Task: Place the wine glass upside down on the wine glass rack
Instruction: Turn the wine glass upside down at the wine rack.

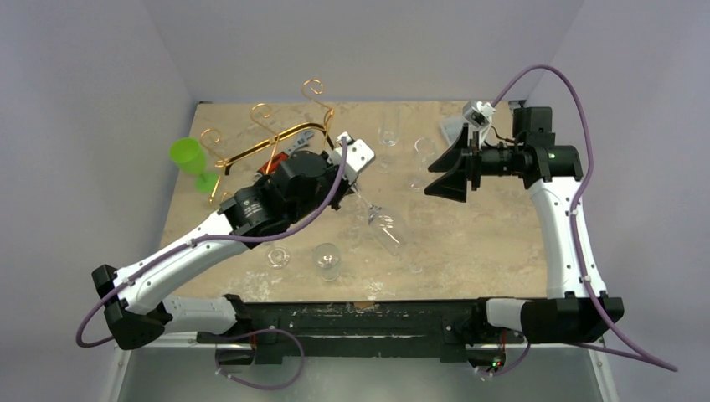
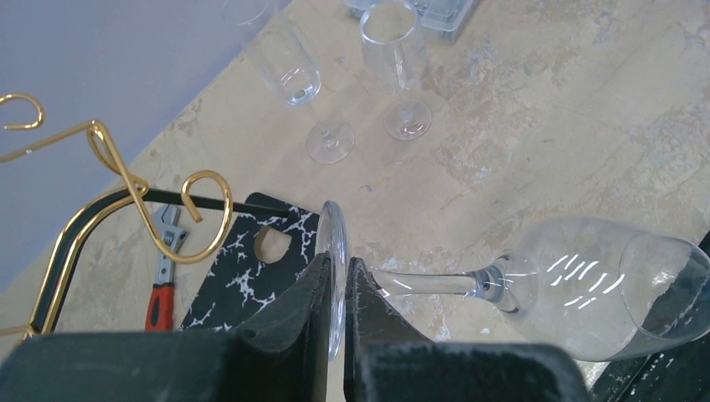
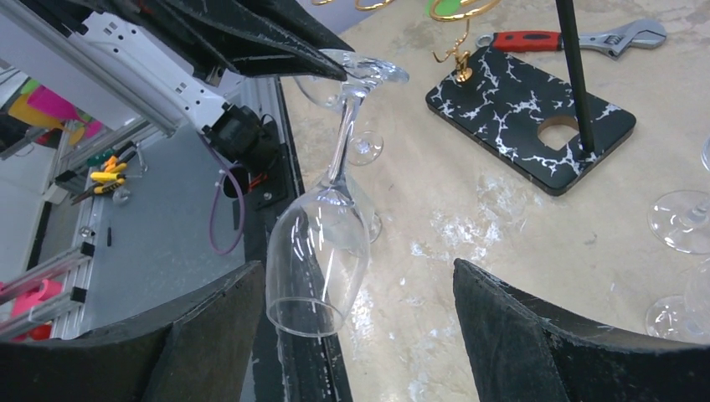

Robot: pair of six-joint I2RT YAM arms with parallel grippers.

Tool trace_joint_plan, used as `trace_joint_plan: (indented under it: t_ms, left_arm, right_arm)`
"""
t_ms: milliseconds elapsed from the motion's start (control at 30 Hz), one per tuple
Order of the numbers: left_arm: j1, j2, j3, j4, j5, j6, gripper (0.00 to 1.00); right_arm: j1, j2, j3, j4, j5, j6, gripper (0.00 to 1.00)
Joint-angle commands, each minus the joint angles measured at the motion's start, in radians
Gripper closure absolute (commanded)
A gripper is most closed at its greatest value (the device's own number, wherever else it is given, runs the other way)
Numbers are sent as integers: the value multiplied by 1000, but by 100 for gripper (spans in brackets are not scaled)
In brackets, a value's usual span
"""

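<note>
My left gripper [image 2: 336, 261] is shut on the round foot of a clear wine glass [image 2: 586, 285]. The glass hangs off the table, tilted, stem [image 3: 339, 142] slanting and bowl [image 3: 322, 251] lowest with its mouth down. In the top view the glass [image 1: 383, 228] sits mid-table, right of the left gripper [image 1: 358, 191]. The gold wire wine glass rack [image 1: 276, 138] with curled loops [image 2: 126, 180] stands at the back left, just behind the left arm. My right gripper [image 1: 431, 177] hovers open to the glass's right, its wide fingers [image 3: 536, 335] still short of the bowl.
A black white-veined board [image 3: 536, 126] with a black rod lies under the rack. A red-handled wrench [image 3: 569, 38] lies beside it. A green goblet [image 1: 191, 159] stands far left. Clear glasses stand at the front [image 1: 328, 260] and at the back [image 1: 388, 126].
</note>
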Motion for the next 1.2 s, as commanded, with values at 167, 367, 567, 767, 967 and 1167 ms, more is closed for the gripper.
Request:
trace_joint_plan:
  t_ms: [167, 367, 567, 767, 967, 1167]
  left_arm:
    - [-106, 61, 90, 212, -95, 144, 100]
    - [-175, 111, 108, 280, -151, 216, 100]
    - [-213, 140, 123, 332, -200, 277, 100]
    - [-229, 146, 119, 372, -211, 280, 100]
    - [-242, 166, 126, 379, -217, 289, 100]
    - [-257, 172, 118, 378, -217, 280, 100]
  right_arm:
    - [68, 28, 14, 44, 34, 11, 19]
    - [127, 53, -30, 163, 34, 97, 19]
    - [210, 90, -68, 230, 70, 161, 24]
    - [259, 92, -142, 339, 92, 257, 38]
    - [289, 111, -149, 374, 76, 313, 61]
    - [305, 102, -222, 501, 7, 434, 94]
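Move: My left hand already holds the wine glass by its foot, bowl hanging down to the right. The open right gripper is about 18 cm to my left hand's right, 2 cm back and 4 cm higher. The rack's marble base lies some 11 cm ahead and 8 cm left of my left hand, 27 cm below. From my right hand, the stem just under the foot is about 16 cm left, 1 cm ahead and 7 cm lower; a small stemmed glass stands 14 cm ahead, 1 cm left, 24 cm down. My two hands meet at the stem. The left, keeping its pinch on the foot, carries the glass about 9 cm right with a slight rise, tilting its fingertips up some 15 degrees; the right reaches about 8 cm left while sinking 6 cm, fingertips dipping. Over the second half of the reach the right fingers close from wide open to nearly shut around the stem just below the foot. ##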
